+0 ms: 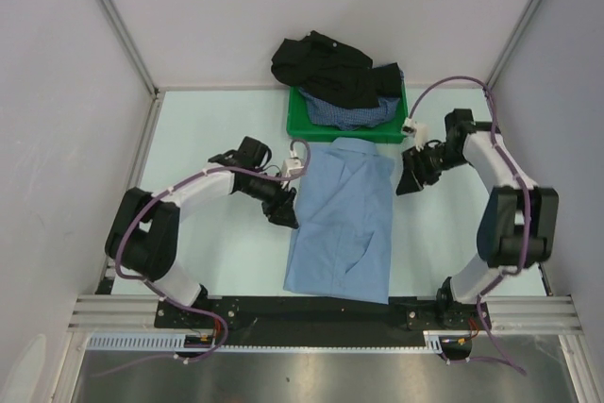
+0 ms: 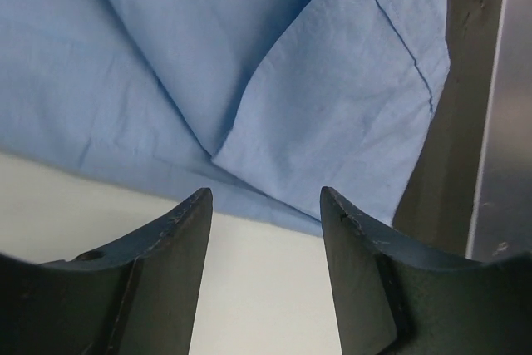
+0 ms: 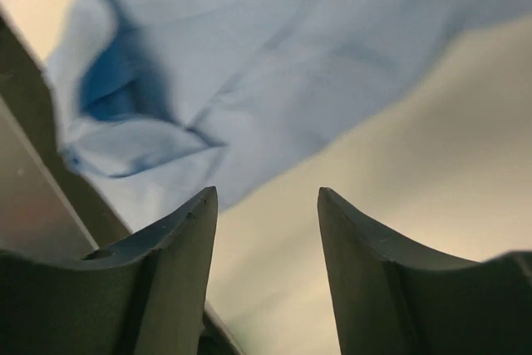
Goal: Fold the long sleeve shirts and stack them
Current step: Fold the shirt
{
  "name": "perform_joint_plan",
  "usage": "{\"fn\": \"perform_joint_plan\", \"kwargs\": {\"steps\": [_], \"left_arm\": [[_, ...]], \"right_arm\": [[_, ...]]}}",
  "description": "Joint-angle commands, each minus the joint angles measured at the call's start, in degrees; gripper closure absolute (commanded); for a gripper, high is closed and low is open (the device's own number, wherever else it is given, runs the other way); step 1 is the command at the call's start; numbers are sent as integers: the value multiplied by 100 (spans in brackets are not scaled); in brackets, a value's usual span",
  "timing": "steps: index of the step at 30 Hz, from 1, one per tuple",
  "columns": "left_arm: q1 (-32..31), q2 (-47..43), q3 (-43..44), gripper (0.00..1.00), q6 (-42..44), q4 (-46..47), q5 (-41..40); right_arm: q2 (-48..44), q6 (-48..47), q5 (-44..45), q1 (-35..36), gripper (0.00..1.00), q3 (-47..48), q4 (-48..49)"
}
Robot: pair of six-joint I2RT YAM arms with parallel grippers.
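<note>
A light blue long sleeve shirt [image 1: 342, 224] lies folded into a long strip in the middle of the table, collar toward the back. The same light blue shirt [image 2: 249, 64] fills the left wrist view, and the light blue shirt [image 3: 249, 64] shows blurred in the right wrist view. My left gripper [image 1: 283, 215] sits just left of the strip, open and empty; the left gripper [image 2: 266, 205] has bare table between its fingers. My right gripper [image 1: 408, 183] hangs just right of the collar end, open; the right gripper [image 3: 266, 201] holds nothing. A black shirt [image 1: 321, 63] and a dark-blue checked shirt [image 1: 349, 112] lie heaped at the back.
A green plastic tray [image 1: 300, 125] stands at the back centre under the heaped shirts, the black one spilling over its far rim. Grey walls close the table on three sides. A black rail [image 1: 330, 313] runs along the near edge.
</note>
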Motion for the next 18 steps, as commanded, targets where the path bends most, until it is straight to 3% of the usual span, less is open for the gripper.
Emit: {"fn": "perform_joint_plan", "kwargs": {"steps": [1, 5, 6, 11, 18], "left_arm": [[-288, 402, 485, 39, 1293, -60, 468], [-666, 570, 521, 39, 1434, 176, 169], [-710, 596, 495, 39, 1364, 281, -66], [-737, 824, 538, 37, 776, 485, -218], [-781, 956, 442, 36, 381, 537, -262]], "right_arm": [[-780, -482, -1452, 586, 42, -971, -224], [-658, 289, -1506, 1078, 43, -1466, 400], [-500, 822, -1393, 1201, 43, -1510, 688], [-25, 1520, -1278, 1246, 41, -1537, 1060], [810, 1083, -1130, 1413, 41, -1036, 305]]}}
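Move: Just outside the shirt's left edge, the left hand has its nearest stretch about 4 cm to the right, 1 cm back and 8 cm below. From the right hand, the right side of the shirt's near half lies some 10 cm back, 7 cm to the left and 10 cm below. The near hem is about 18 cm back and 13 cm right of the left hand; the green bin sits roughly 18 cm ahead, 15 cm left of the right hand and 8 cm below. Swinging back and left about 9 cm each, the right hand crosses in over the shirt's right side, rising a little before sinking to some 5 cm below its start, its wrist rolling by about 25 degrees. The left hand eases right and down a few centimetres towards the left edge, turning slightly clockwise. Both grippers stay open and come close above the cloth. ##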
